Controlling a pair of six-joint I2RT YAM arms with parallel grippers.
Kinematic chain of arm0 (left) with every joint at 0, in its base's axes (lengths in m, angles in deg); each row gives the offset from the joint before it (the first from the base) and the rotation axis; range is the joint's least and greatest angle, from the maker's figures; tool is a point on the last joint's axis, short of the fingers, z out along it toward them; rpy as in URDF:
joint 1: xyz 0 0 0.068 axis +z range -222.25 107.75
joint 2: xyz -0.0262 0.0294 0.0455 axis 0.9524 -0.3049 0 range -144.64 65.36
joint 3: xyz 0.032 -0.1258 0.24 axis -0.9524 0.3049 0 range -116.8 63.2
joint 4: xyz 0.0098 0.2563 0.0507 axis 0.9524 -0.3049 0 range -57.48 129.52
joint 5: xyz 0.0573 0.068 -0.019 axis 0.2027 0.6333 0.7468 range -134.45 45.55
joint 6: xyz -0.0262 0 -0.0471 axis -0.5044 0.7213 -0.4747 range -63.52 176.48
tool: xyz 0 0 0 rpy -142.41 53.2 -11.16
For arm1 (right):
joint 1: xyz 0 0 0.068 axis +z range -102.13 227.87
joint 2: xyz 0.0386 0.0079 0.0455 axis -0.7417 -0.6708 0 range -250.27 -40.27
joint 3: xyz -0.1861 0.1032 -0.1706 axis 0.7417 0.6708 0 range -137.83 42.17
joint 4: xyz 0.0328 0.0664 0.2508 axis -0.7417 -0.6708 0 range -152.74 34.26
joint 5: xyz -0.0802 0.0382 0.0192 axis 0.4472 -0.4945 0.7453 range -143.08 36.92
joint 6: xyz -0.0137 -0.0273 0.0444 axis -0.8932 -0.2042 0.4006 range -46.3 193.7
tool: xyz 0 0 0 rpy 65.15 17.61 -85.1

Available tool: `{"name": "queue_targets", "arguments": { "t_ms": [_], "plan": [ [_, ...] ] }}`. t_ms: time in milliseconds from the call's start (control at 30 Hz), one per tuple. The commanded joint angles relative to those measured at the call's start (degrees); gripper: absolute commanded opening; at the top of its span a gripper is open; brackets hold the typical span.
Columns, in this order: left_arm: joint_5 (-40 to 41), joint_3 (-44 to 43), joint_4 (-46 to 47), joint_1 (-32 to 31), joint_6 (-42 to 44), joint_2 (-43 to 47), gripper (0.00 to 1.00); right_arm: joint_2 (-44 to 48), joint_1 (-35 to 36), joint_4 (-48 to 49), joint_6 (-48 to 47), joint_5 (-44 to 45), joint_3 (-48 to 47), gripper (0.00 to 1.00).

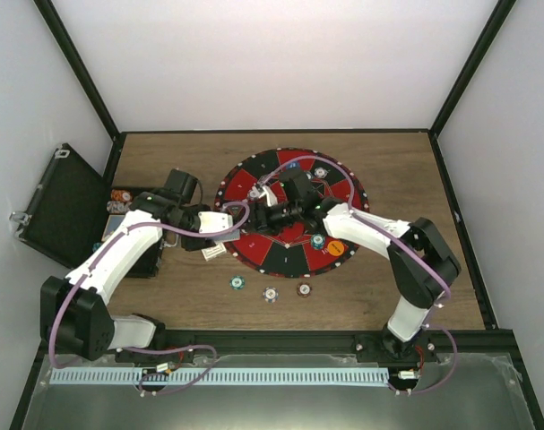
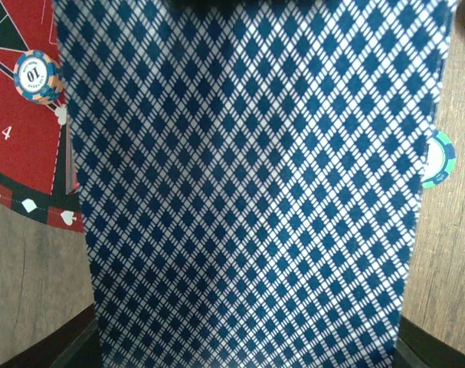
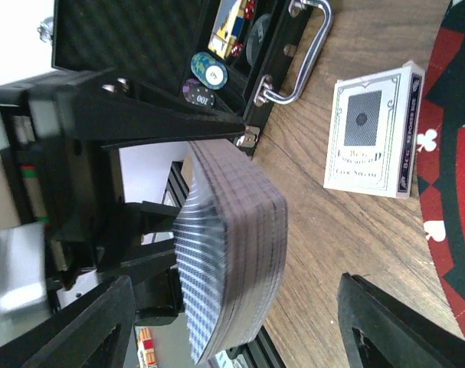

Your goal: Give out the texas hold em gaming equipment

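My left gripper is shut on a deck of playing cards and holds it on edge above the wood, just left of the mat. In the left wrist view the deck's blue diamond-patterned back fills the frame and the fingers show at both bottom corners. My right gripper faces it, open, one finger on each side of the deck, with a clear gap to the right finger. Poker chips lie on the table and on the mat, next to an orange button disc.
The round red-and-black mat lies mid-table under the right arm. The open black case stands at the left edge, with chips in it. A card box lies on the wood between case and mat.
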Motion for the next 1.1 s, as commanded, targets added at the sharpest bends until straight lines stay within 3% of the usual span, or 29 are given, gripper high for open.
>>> {"name": "queue_targets", "arguments": {
  "t_ms": [0,733,800,833,867,900,933,967,1067],
  "plan": [
    [-1.12,-2.27,0.05,-1.03,-0.49,1.27,0.04,-2.58,1.56,2.25,1.53,-2.08,-1.36,0.74],
    [-0.72,-2.82,2.86,-3.39,-2.80,1.52,0.04,-6.27,2.28,24.65,17.42,-11.35,2.30,0.26],
    [-1.02,-2.68,3.37,-3.47,-3.07,1.54,0.04,-6.51,2.44,25.66,18.18,-11.56,2.39,0.17],
    [-1.09,-2.70,3.72,-3.50,-3.52,1.54,0.12,-6.64,2.51,26.05,18.53,-11.65,2.39,0.13],
    [-1.28,-2.65,3.78,-3.54,-3.69,1.54,0.30,-6.69,2.51,26.45,18.89,-11.75,2.45,0.09],
    [-1.39,-2.60,3.59,-3.56,-3.84,1.67,0.62,-6.67,2.55,26.85,19.12,-11.84,2.52,0.06],
    [-1.37,-2.45,3.79,-3.57,-4.08,1.84,0.84,-6.61,2.51,27.00,19.12,-11.78,2.56,0.05],
    [-1.40,-2.34,4.50,-3.52,-4.92,2.15,0.97,-6.47,2.55,27.02,19.17,-11.77,2.63,0.04],
    [-2.76,-2.77,4.06,-3.48,-6.04,2.81,1.00,-6.27,2.55,27.71,19.35,-11.93,3.02,0.03]
  ]
}}
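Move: The deck of cards, still held by its edges in the left hand, has its middle about 5 cm to the left of the right hand, some 2 cm lower and 1 cm farther back; it juts out about 4 cm to the right of the left hand. On the table some 17 cm below the right hand, the card box lies 7 cm left and 6 cm back, and the centre of the poker mat 12 cm right and 3 cm forward. The right hand slips its open fingers some 3 cm to the left over the near end of the deck, one finger above and one below, dipping about 1.5 cm at first and coming up again while its wrist turns some 15 degrees, and closes to pinch the deck by its two faces. The left hand, still gripping the edges, eases about 2 cm to the right towards it and rises nearly as much, then at the very end spreads its fingers wide to let the deck go. ##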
